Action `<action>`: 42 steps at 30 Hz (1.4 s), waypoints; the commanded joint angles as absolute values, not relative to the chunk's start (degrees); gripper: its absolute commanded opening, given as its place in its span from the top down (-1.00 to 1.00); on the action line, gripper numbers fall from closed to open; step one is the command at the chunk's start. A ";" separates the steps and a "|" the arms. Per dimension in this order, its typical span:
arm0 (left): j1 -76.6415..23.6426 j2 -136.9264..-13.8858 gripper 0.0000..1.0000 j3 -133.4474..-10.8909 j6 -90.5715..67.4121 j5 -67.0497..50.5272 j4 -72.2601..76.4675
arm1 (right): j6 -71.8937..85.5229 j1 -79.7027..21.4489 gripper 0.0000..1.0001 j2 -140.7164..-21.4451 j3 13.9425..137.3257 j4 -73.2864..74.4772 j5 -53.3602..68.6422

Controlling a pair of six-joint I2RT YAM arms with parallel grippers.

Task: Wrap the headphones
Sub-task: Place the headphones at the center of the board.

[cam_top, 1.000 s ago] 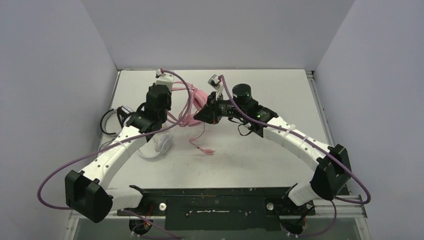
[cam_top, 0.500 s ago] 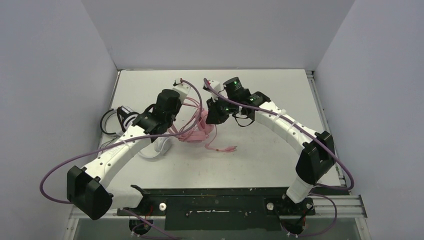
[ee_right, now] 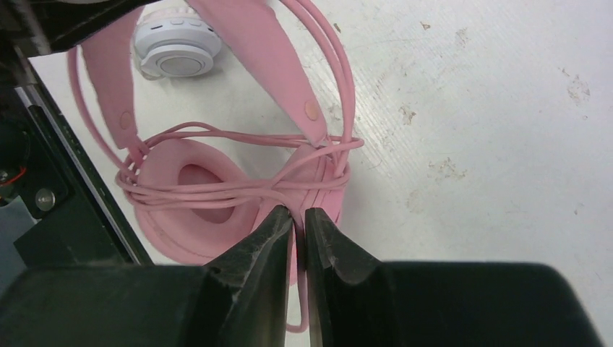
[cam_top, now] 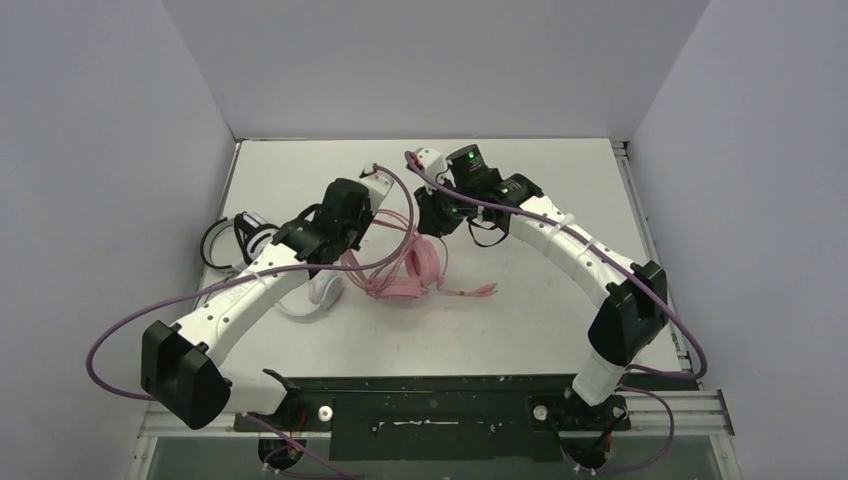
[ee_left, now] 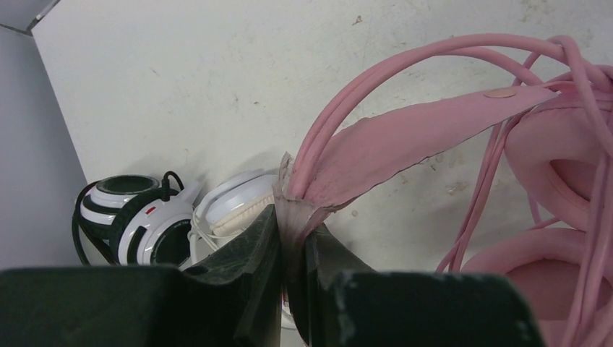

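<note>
The pink headphones (cam_top: 405, 275) hang above mid-table with their pink cable (ee_right: 238, 189) wound in several loops across the ear cups. My left gripper (ee_left: 293, 217) is shut on the middle of the pink headband (ee_left: 405, 137). My right gripper (ee_right: 298, 214) is over an ear cup (ee_right: 195, 199), its jaws nearly together with a strand of the pink cable between them. The cable's loose plug end (cam_top: 485, 291) trails to the right on the table. The all-white headphones (cam_top: 322, 292) and the black-and-white headphones (cam_top: 235, 240) lie at the left, under my left arm.
The white table (cam_top: 560, 320) is walled on the left, back and right. A black rail (cam_top: 430, 385) with the arm bases runs along the near edge. Purple arm cables (cam_top: 130, 320) loop out at both sides.
Both arms have carried the pink headphones right and toward the near edge, lower over the table. The plug end has swung out to the right.
</note>
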State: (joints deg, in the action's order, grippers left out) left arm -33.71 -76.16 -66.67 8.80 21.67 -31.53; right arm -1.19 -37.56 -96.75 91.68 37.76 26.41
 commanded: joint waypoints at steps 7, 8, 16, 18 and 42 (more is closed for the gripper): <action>-33.75 -74.34 1.00 -73.95 0.97 8.89 -34.96 | -3.26 -36.45 0.56 -96.01 89.30 32.30 18.39; -33.75 -74.21 1.00 -74.21 0.42 8.12 -35.24 | -3.20 -36.29 0.52 -95.36 88.50 31.51 18.33; -32.31 -74.29 1.00 -76.94 -4.47 1.15 -39.95 | -0.39 -32.95 0.27 -86.92 80.70 24.12 15.57; -31.72 -73.99 1.00 -77.36 -4.63 0.21 -41.02 | -0.01 -31.77 0.19 -83.55 77.61 21.36 14.23; -19.10 -75.62 1.00 -87.56 -11.12 -12.84 -49.77 | 4.70 -36.19 -0.77 -54.20 29.12 -16.83 21.56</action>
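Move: My left hand still holds the pink headphones by the headband, with the ear cups about 11 cm to its right, 4 cm back and 8 cm lower. The board's centre lies some 16 cm right, 10 cm ahead and 20 cm below; the white headset is roughly 9 cm left and level on the board. From my right hand, at the cable, the cups are about 4 cm left, 2 cm back and 10 cm below, and the plug ends some 12 cm right, 20 cm below. I open my right hand wide to let go of the pink cable, dipping forward a little, swinging about 10 cm right and up away from the cups, then drawing back and down. My left hand keeps its grip on the headband, eases about 3 cm back and right, then swings back left and rises some 5 cm, rolling its left side down nearly 30 degrees and tipping its fingers lower. ##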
